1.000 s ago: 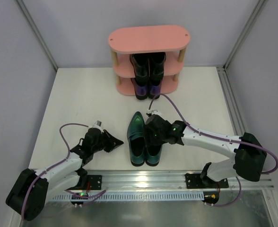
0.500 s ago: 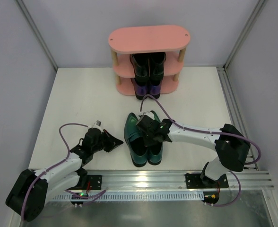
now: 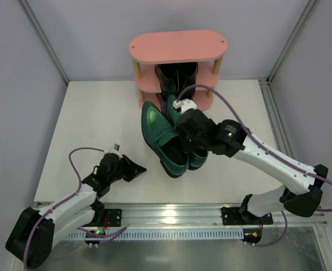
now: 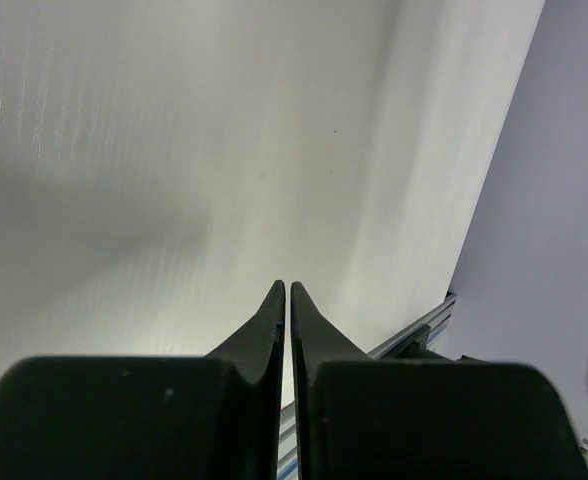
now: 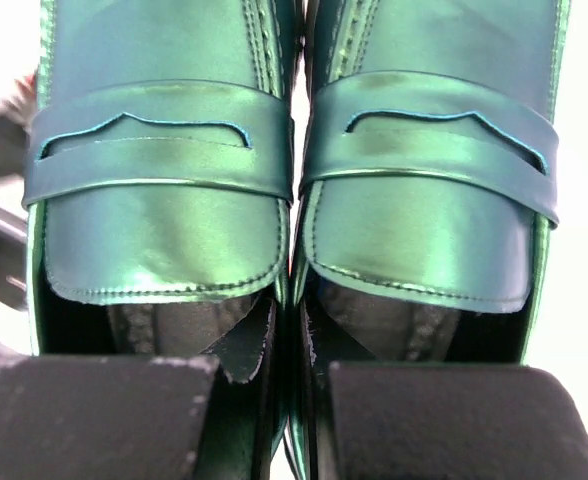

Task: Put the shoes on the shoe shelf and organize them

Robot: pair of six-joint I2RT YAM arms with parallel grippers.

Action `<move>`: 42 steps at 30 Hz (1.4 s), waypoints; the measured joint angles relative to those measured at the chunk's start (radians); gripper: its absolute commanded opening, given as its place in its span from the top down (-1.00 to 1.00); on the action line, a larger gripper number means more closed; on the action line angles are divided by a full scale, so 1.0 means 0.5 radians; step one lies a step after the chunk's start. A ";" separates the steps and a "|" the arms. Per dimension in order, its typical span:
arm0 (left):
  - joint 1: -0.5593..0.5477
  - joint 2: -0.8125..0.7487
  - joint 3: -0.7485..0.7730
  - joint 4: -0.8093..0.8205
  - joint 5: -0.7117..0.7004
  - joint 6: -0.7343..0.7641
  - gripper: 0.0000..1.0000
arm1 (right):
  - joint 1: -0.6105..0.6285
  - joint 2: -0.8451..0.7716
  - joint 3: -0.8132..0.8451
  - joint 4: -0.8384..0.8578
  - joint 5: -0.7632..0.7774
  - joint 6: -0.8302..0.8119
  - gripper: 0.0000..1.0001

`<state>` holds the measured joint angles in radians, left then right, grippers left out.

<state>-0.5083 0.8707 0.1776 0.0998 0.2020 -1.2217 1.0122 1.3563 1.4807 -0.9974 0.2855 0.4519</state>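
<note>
My right gripper [image 3: 184, 141] is shut on the inner side walls of the teal-green pair of shoes [image 3: 165, 137], one finger inside each shoe, and holds the pair lifted and tilted above the table. In the right wrist view both green loafers [image 5: 164, 150] fill the frame, side by side, with the fingers [image 5: 242, 345] pinching their touching walls. The pink shoe shelf [image 3: 177, 48] stands at the back; black shoes [image 3: 177, 78] sit on its middle tier and purple ones [image 3: 167, 105] on the bottom tier. My left gripper [image 3: 144, 167] rests shut and empty near the table's front left.
A metal rail [image 3: 171, 214] runs along the near edge of the white table [image 3: 92, 118]. Grey walls enclose the table on the left, the right and the back. Only bare table shows ahead of the left gripper [image 4: 285, 290] in its wrist view.
The right gripper closed on the green pair's inner walls, then lifted the two shoes off the table and carried them back toward the shelf. The left arm stayed still.
</note>
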 measured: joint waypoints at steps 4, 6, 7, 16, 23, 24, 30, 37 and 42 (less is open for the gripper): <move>0.002 -0.037 0.008 -0.047 -0.001 0.005 0.99 | 0.001 0.027 0.603 -0.029 0.163 -0.169 0.92; 0.008 -0.066 0.016 -0.079 -0.002 0.011 0.99 | 0.000 0.094 0.931 -0.040 0.267 -0.279 0.92; 0.014 -0.082 0.024 -0.099 -0.002 0.014 0.99 | 0.000 0.133 1.074 -0.039 0.332 -0.335 0.92; 0.040 -0.188 0.086 -0.171 -0.003 0.050 0.99 | -0.168 0.537 1.476 0.535 0.790 -0.979 0.92; 0.042 -0.193 0.136 -0.210 -0.001 0.050 0.99 | -0.449 1.172 1.868 0.848 0.717 -1.232 0.92; 0.042 -0.199 0.142 -0.215 -0.002 0.050 0.99 | -0.488 1.257 1.927 0.890 0.694 -1.252 0.92; 0.050 -0.271 0.150 -0.262 -0.002 0.050 0.99 | -0.581 1.373 1.978 1.057 0.620 -1.285 0.92; 0.053 -0.280 0.150 -0.287 -0.001 0.050 0.99 | -0.620 1.372 2.006 1.207 0.652 -1.309 0.92; 0.053 -0.282 0.150 -0.300 0.000 0.050 0.99 | -0.658 1.372 2.006 1.237 0.692 -1.320 0.92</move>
<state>-0.4816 0.7300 0.2523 -0.0502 0.2020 -1.1965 0.6830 2.0422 2.4836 -0.3790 0.6315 -0.2081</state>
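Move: The right hand already holds the green shoes pinched together in mid-air; the middle of the shelf's top board lies about 32 cm ahead, in line with the hand sideways and some 8 cm above it. Also straight ahead are the black shoes, about 28 cm out and 3 cm lower, and the purple shoes, 27 cm out and 18 cm lower. From the left hand, the top board lies 33 cm ahead, 10 cm right, 26 cm higher. The right hand keeps its pinch on the inner sides of the green shoes and swings them steeply up, then mainly forward with a slight dip to above the shelf's top board, netting about 30 cm out and 23 cm up. Its wrist tips fingers and shoe toes up some 50 degrees, turning about 20 degrees clockwise, while the empty, shut left hand rises slightly. ##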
